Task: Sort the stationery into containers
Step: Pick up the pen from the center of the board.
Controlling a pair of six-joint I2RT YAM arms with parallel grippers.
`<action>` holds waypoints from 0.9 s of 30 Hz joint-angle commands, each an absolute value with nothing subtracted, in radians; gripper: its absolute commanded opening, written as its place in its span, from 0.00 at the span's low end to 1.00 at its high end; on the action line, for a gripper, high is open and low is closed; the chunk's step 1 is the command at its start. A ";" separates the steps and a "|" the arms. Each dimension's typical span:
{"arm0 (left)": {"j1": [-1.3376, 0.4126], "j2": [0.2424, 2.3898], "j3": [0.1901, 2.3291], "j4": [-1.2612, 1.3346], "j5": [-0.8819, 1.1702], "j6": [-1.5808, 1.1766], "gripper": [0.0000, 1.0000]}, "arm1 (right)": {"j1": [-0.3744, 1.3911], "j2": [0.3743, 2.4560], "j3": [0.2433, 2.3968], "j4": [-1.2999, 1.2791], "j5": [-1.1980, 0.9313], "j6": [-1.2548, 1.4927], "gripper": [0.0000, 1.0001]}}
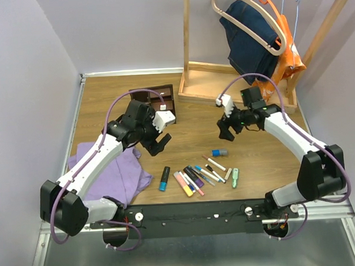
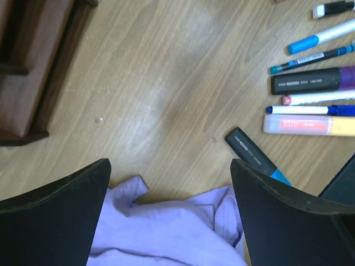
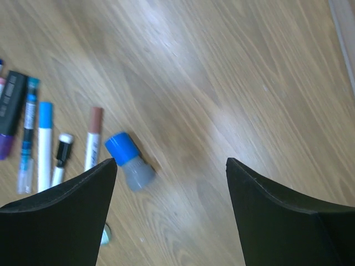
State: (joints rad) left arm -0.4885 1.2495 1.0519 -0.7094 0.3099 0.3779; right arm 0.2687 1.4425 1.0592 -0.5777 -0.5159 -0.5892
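Observation:
The stationery [image 1: 197,176] lies in a loose row near the table's front edge: pens, markers and highlighters. A stubby blue-capped grey cylinder [image 1: 219,152] and a pale green piece [image 1: 235,177] lie at its right. The dark brown organiser [image 1: 158,98] stands at the back left. My left gripper [image 1: 157,144] hovers open between the organiser and the row; in its wrist view, a black-and-blue highlighter [image 2: 255,155] lies by the right finger. My right gripper [image 1: 226,132] hangs open above the table, the cylinder [image 3: 127,160] just inside its left finger. Both grippers hold nothing.
A purple cloth [image 1: 117,171] is bunched on the left under my left arm and shows below the left gripper [image 2: 166,227]. The large light wooden rack base [image 1: 222,84] with hanging clothes stands at the back right.

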 commanded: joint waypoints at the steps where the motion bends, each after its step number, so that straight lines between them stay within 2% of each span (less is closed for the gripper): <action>1: -0.491 1.203 1.023 -0.782 0.244 0.304 0.98 | 0.386 1.505 1.129 -0.572 -0.476 -0.558 0.87; 5: -0.411 1.120 0.982 -0.755 0.167 0.247 0.99 | 0.463 1.572 1.184 -0.647 -0.511 -0.746 0.86; 7: -0.265 1.082 0.965 -0.746 0.260 0.236 0.99 | 0.471 1.637 1.222 -0.652 -0.535 -0.781 0.86; 11: -0.163 1.017 0.954 -0.738 0.290 0.242 0.99 | 0.515 1.796 1.400 -0.777 -0.584 -0.909 0.82; 19: 0.057 1.072 0.986 -0.706 0.409 0.181 0.99 | 0.673 2.040 1.765 -0.920 -0.531 -1.084 0.84; 27: 0.259 1.183 1.080 -0.657 0.466 0.005 0.99 | 0.828 2.060 1.750 -0.927 -0.486 -1.229 0.87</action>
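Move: The pen most likely meant, the black one with a blue end lying alone, is about 28 cm to the right hand's left, 17 cm back and 11 cm below. The pink-yellow highlighter lies some 20 cm left and 20 cm back of that hand, the black-purple marker about 14 left and 17 back, and the blue-grey bottle 2 left and 6 back. From the left hand the pen lies roughly 13 cm back, 2 cm right and 14 cm below. The right hand, empty and open, sweeps about 21 cm to the left above the bare board, beyond the far side of the pens, bowing slightly forward before curling back towards the lone black pen, sinking a little and turning some 50 degrees counter-clockwise. The left hand, also open and empty, clears the way, going about 17 cm left and, late on, a few centimetres forward to beyond the purple cloth while turning counter-clockwise, and touches nothing. ##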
